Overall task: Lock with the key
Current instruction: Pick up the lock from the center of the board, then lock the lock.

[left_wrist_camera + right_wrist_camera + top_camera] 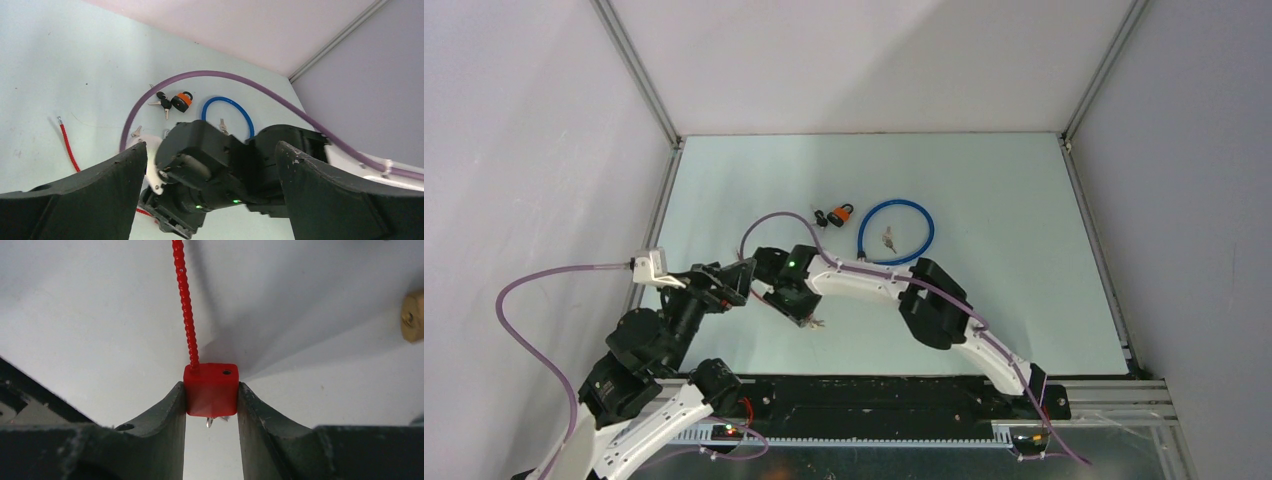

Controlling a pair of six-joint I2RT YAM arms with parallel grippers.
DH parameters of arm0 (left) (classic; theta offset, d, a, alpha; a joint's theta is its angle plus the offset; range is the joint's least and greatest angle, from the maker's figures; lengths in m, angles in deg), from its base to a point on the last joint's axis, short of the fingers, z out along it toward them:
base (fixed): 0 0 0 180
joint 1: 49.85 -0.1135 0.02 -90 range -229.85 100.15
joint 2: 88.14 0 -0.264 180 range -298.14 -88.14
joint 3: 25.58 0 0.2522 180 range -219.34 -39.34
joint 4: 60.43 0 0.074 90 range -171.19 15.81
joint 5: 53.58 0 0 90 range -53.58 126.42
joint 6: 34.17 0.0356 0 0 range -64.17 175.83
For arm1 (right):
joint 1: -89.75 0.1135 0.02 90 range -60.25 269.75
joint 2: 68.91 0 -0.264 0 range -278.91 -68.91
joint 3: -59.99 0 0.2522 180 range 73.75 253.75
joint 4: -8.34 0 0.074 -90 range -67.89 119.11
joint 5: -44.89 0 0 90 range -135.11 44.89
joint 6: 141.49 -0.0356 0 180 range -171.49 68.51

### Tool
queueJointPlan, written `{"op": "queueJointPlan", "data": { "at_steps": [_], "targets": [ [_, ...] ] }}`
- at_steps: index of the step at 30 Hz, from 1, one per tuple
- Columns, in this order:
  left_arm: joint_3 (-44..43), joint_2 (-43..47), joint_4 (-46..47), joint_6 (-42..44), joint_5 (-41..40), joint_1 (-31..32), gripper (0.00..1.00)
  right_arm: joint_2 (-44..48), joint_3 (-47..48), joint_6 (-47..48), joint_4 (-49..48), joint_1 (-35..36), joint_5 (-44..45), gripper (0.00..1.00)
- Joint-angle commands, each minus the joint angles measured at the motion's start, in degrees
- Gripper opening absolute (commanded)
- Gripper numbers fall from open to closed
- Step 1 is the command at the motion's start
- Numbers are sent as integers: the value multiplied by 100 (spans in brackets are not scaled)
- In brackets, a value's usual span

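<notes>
The red lock body (211,390) lies on the table, and its ribbed red cable (185,300) runs away from it. My right gripper (211,390) has one finger pressed on each side of the body. A silver key tip (210,421) pokes out under the body's near face, and in the top view the key (816,322) shows just beside the right gripper (796,310). My left gripper (211,150) hangs wide open and holds nothing. It sits just left of the right wrist (200,160) and faces it. The red cable (67,145) trails to the left.
An orange-and-black padlock (839,214) with black-headed keys (162,100) lies further back. A blue cable loop (896,232) lies beside it with a small key (888,238) inside the loop. A brass object (412,315) shows at the right wrist view's edge. A purple hose (225,76) arches over the table.
</notes>
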Motion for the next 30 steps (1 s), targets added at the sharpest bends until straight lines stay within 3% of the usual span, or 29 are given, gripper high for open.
{"op": "queueJointPlan", "data": {
  "at_steps": [1,10,15,20,22,28,30],
  "targets": [
    [-79,-81,81,-58,4,-27,100,1373,-654,-117,-860,-13,190,11],
    [-44,-295,132,-830,-115,-25,100,4050,-3475,-283,-3763,-234,-280,9],
    [-112,-705,389,-1155,-147,-24,100,4890,-4197,-364,-4541,-320,-187,8],
    [-53,-1357,1257,-1267,0,-26,99,5543,-4837,-440,-5138,-239,121,8],
    [-70,-1637,1512,-1277,47,-25,94,5754,-5029,-440,-5317,-202,138,8],
    [-63,-2230,2072,-1251,390,-30,57,6125,-5225,-530,-5403,-163,177,9],
    [-12,-2307,2122,-1327,451,-25,52,6203,-5261,-543,-5435,-145,181,9]
  ]
}}
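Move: The right hand already has the red lock between its fingers on the board; the left gripper waits open about 27 cm above it, 7 cm to its left and some 3 cm farther back. From the right hand, the brass padlock lies roughly 9 cm ahead and 2 cm right, the orange padlock about 20 cm ahead and 8 cm right. From the left hand the red lock is thus about 3 cm ahead, 7 cm right and 27 cm below. The right hand keeps its pinch on the red lock and lifts it quickly off the board, about 23 cm up and drifting some 5 cm right, while the wrist rolls roughly 50 degrees so that the fingers swing from pointing down round towards the left hand. Once that lift is well under way, the left hand reaches right and forward to the lock's red cord, rolls and dips slightly, and shuts its wide-open fingers to about half around the cord just above the lock body, with no grip on it to be seen yet. ##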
